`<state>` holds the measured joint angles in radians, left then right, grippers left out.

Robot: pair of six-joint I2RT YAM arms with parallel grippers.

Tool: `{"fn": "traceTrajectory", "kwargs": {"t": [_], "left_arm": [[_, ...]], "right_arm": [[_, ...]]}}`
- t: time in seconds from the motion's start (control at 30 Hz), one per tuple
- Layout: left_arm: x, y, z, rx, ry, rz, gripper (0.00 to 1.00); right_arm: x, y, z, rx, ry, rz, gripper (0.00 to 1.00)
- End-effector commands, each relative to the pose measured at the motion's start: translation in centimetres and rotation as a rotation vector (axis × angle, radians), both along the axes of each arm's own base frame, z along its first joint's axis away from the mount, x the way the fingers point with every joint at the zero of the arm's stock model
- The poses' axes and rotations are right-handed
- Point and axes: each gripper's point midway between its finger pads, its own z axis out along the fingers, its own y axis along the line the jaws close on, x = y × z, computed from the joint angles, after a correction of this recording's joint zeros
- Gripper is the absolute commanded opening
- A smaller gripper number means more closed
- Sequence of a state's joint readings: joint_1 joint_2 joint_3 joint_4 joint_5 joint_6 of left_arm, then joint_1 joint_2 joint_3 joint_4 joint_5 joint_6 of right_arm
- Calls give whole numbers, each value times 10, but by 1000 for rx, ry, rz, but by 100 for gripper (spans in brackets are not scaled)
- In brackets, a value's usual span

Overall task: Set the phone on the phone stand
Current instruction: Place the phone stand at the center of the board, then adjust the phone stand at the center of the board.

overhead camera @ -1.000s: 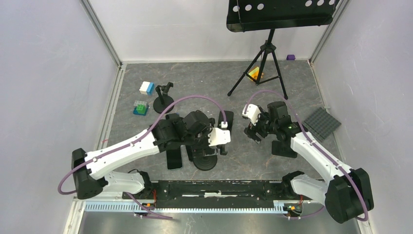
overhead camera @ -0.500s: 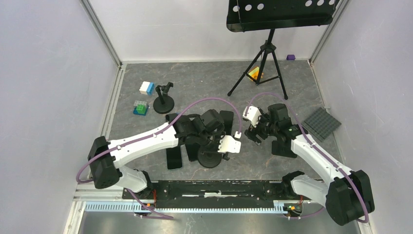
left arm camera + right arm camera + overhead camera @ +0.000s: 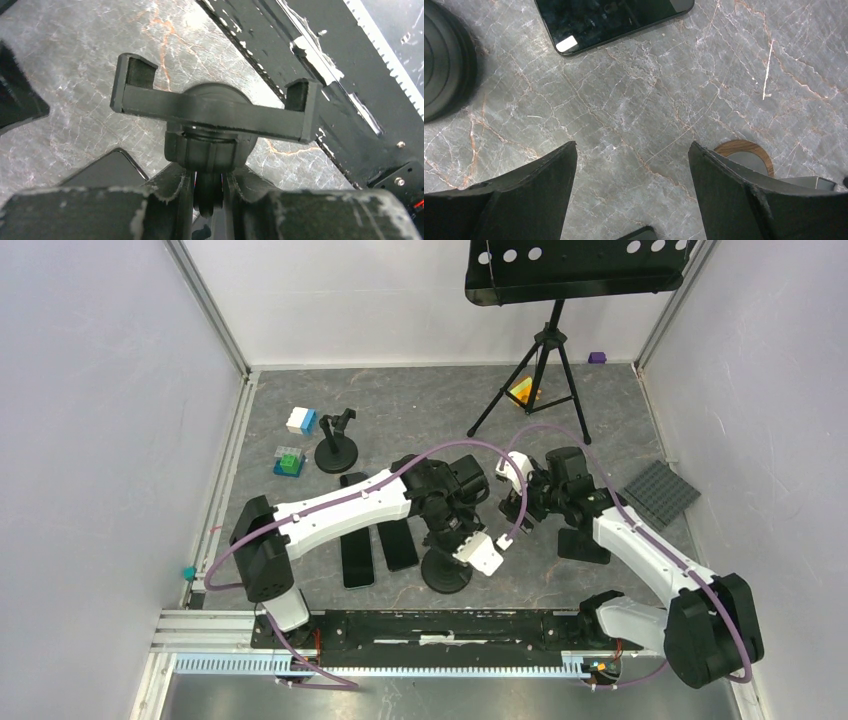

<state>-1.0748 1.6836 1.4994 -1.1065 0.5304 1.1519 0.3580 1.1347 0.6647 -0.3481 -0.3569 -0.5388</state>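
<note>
The black phone stand point(image 3: 447, 571) rests on its round base near the table's front. In the left wrist view its clamp cradle point(image 3: 215, 107) is empty and faces me. My left gripper point(image 3: 209, 186) is shut on the stand's thin neck just under the knob; seen from above, the left gripper point(image 3: 449, 532) hangs right over the stand. Two black phones point(image 3: 357, 558) point(image 3: 397, 545) lie flat to the stand's left. A third phone point(image 3: 614, 20) lies ahead of my right gripper point(image 3: 632, 150), which hovers open over bare table point(image 3: 517, 512).
A second small stand point(image 3: 335, 445) and coloured blocks point(image 3: 301, 420) point(image 3: 289, 461) sit at the back left. A music-stand tripod point(image 3: 545, 360) stands at the back. A grey baseplate point(image 3: 661, 493) lies at the right. A black rail point(image 3: 440, 625) runs along the near edge.
My left arm has swung right and stretched out, and its jaws have shut on the stand's neck. The stand has shifted slightly right. The right arm has hardly moved.
</note>
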Motion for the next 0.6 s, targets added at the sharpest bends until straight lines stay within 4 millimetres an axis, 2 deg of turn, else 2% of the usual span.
{"fn": "traceTrajectory", "kwargs": {"t": [0.0, 0.13, 0.2, 0.37, 0.47, 0.5, 0.53, 0.57], "left_arm": [[-4, -1, 9, -67, -41, -164, 11], [3, 0, 3, -51, -76, -181, 14], [6, 0, 0, -41, -78, -177, 21], [19, -1, -2, -52, -76, -100, 49], [30, -1, 3, -105, -86, -5, 77], [33, 1, 3, -127, -84, 23, 80], [36, 3, 5, -156, -85, 48, 91], [36, 8, 4, -179, -71, 78, 93]], "right_arm": [[19, 7, 22, 33, -65, -16, 87], [18, 7, 17, 32, -57, -13, 87], [17, 7, 14, 31, -53, -11, 87], [14, 8, 10, 37, -36, -2, 87], [12, 9, 9, 40, -33, 1, 87], [12, 9, 9, 41, -32, 1, 87], [11, 8, 9, 41, -33, 1, 87], [11, 8, 9, 41, -36, 0, 87]]}}
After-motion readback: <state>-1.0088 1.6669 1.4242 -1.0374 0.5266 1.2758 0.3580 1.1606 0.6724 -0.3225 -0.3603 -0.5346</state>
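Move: Gripped at its upper stem, the phone stand has its middle some 5 cm below the left hand point, about 3 cm back and 1 cm to the right. On the table, roughly 11 cm below this hand, the slanted phone lies about 12 cm left and 4 cm ahead, and the far phone about 14 cm ahead and 5 cm right. From the right hand the phone stand is some 17 cm left and 14 cm back, at about hand height. Steadying the phone stand on the tabletop, the left hand sinks about half a centimetre and turns a few degrees clockwise, still pinching the stem. Then the fingers open from nearly shut to wide, letting go of the stem, while the hand draws forward about 2.5 cm, sinking slightly more at the end. ##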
